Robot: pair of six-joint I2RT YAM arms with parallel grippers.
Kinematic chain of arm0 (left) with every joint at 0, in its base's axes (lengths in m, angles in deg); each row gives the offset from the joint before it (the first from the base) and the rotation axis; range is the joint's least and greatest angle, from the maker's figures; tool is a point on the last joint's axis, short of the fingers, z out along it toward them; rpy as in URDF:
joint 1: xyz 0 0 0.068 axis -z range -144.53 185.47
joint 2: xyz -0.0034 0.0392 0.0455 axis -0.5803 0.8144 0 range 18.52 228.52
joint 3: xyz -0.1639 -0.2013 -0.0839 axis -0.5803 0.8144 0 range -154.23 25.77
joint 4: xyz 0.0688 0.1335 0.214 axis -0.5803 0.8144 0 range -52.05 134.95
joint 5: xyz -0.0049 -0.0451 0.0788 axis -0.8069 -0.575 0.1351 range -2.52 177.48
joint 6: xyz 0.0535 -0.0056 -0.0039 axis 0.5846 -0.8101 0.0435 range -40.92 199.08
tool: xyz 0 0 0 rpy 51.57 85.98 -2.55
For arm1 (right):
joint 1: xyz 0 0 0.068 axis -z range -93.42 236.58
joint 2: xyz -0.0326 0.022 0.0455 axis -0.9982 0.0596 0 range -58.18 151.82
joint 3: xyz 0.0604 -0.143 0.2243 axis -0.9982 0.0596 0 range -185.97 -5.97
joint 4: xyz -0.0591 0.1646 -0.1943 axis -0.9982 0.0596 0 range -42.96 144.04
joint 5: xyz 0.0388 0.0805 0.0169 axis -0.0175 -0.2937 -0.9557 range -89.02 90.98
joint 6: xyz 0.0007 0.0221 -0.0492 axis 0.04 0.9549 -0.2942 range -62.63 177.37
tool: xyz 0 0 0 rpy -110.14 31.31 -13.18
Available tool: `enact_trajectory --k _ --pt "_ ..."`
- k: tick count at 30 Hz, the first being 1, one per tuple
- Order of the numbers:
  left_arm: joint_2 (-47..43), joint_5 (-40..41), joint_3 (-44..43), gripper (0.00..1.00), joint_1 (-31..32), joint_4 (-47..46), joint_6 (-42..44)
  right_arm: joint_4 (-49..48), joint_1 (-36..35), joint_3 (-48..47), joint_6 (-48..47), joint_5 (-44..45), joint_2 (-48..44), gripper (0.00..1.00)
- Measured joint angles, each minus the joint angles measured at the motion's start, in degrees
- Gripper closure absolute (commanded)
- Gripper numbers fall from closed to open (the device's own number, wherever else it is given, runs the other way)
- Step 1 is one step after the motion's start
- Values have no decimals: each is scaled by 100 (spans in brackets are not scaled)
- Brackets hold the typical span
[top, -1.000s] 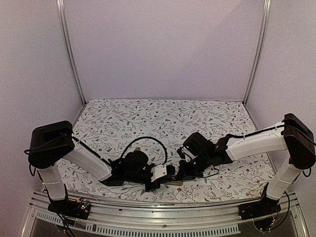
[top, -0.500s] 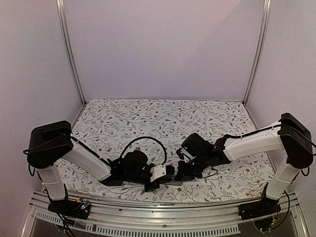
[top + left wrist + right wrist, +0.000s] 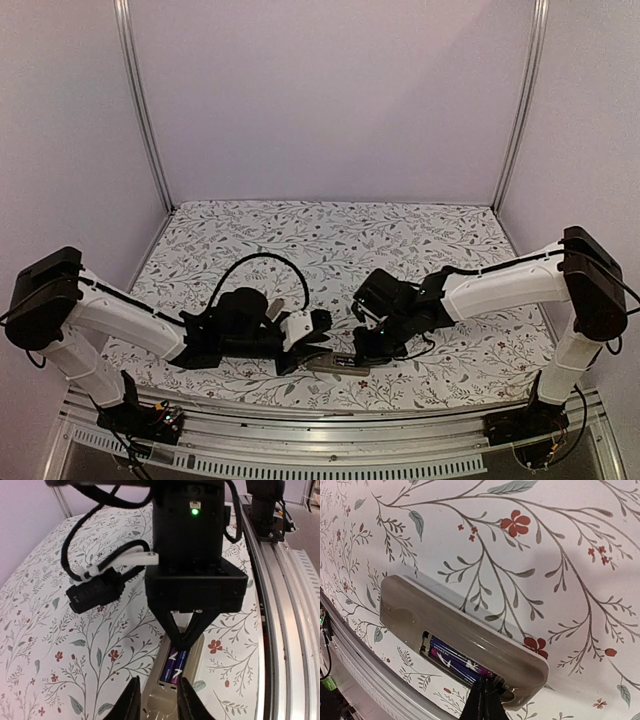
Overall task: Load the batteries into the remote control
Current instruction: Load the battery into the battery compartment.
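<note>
The remote control (image 3: 336, 363) lies tan back up near the table's front edge. Its recess holds two bluish-purple batteries (image 3: 175, 665) side by side, also clear in the right wrist view (image 3: 454, 661). My right gripper (image 3: 363, 349) is shut and empty, and its thin black fingertips (image 3: 184, 641) rest on the far end of the batteries, which the right wrist view shows too (image 3: 482, 700). My left gripper (image 3: 157, 700) is open, with its fingers (image 3: 132, 700) standing over the remote's (image 3: 170, 700) near end and holding nothing. In the top view the left gripper (image 3: 308, 335) sits just left of the remote.
The metal rail (image 3: 300, 440) runs along the table's front edge right beside the remote (image 3: 445, 615). The right arm's black cable connector (image 3: 97, 590) hangs over the cloth left of the remote. Enclosure walls and posts (image 3: 140, 100) surround the table.
My left arm has swung back to the left, and its gripper now sits a little farther left of the remote. My right gripper has barely moved and is still at the batteries.
</note>
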Motion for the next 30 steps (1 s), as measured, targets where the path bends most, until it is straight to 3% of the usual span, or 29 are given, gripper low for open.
enact_trajectory --k 4,10,15,20,23,27,29,30 --pt "-592 251 210 74 -79 -85 -251 175 -101 -234 -122 240 153 93" --pt "-717 479 579 74 -92 -74 -485 533 -457 -1049 -380 822 732 94" --pt "-1005 592 758 73 -109 -98 -570 503 -562 -1154 -442 1102 809 94" --pt "-1478 752 953 69 -166 -282 -625 507 -566 -1128 -566 1113 756 90" --pt "-1740 844 1097 59 -219 -387 -739 507 -540 -1091 -741 1056 669 87" --pt "-1939 1158 1152 38 -358 -426 -953 389 -446 -997 -1082 809 494 74" --pt "-1939 1346 1104 28 -553 -345 -1178 192 -393 -935 -1316 645 247 57" --pt "-1893 1453 1014 24 -710 -208 -1329 52 -363 -898 -1460 573 70 41"
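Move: The right fingertips, shut, are at the right end of the two batteries lying in the remote's compartment; the batteries' middle is about 2 cm to their left, level fore and aft and barely 1 cm lower, and the remote's middle some 4 cm left. For the left hand the loose battery cover lies roughly 14 cm ahead, 10 cm left and 8 cm below, while the batteries are about 5 cm to its right, 1 cm back and 6 cm down. The right hand, its fingertips starting at the batteries' right end, keeps its height and sweeps about 3.5 cm left and slightly forward along the compartment, pauses there, then lifts clear by some 4.5 cm as its wrist turns some 20 degrees and its fingers part to about a third. Meanwhile the already raised left hand backs off from the remote, some 8 cm left, dipping briefly before it climbs about 6 cm, then swings forward towards the battery cover, turning counter-clockwise and opening well past half. ##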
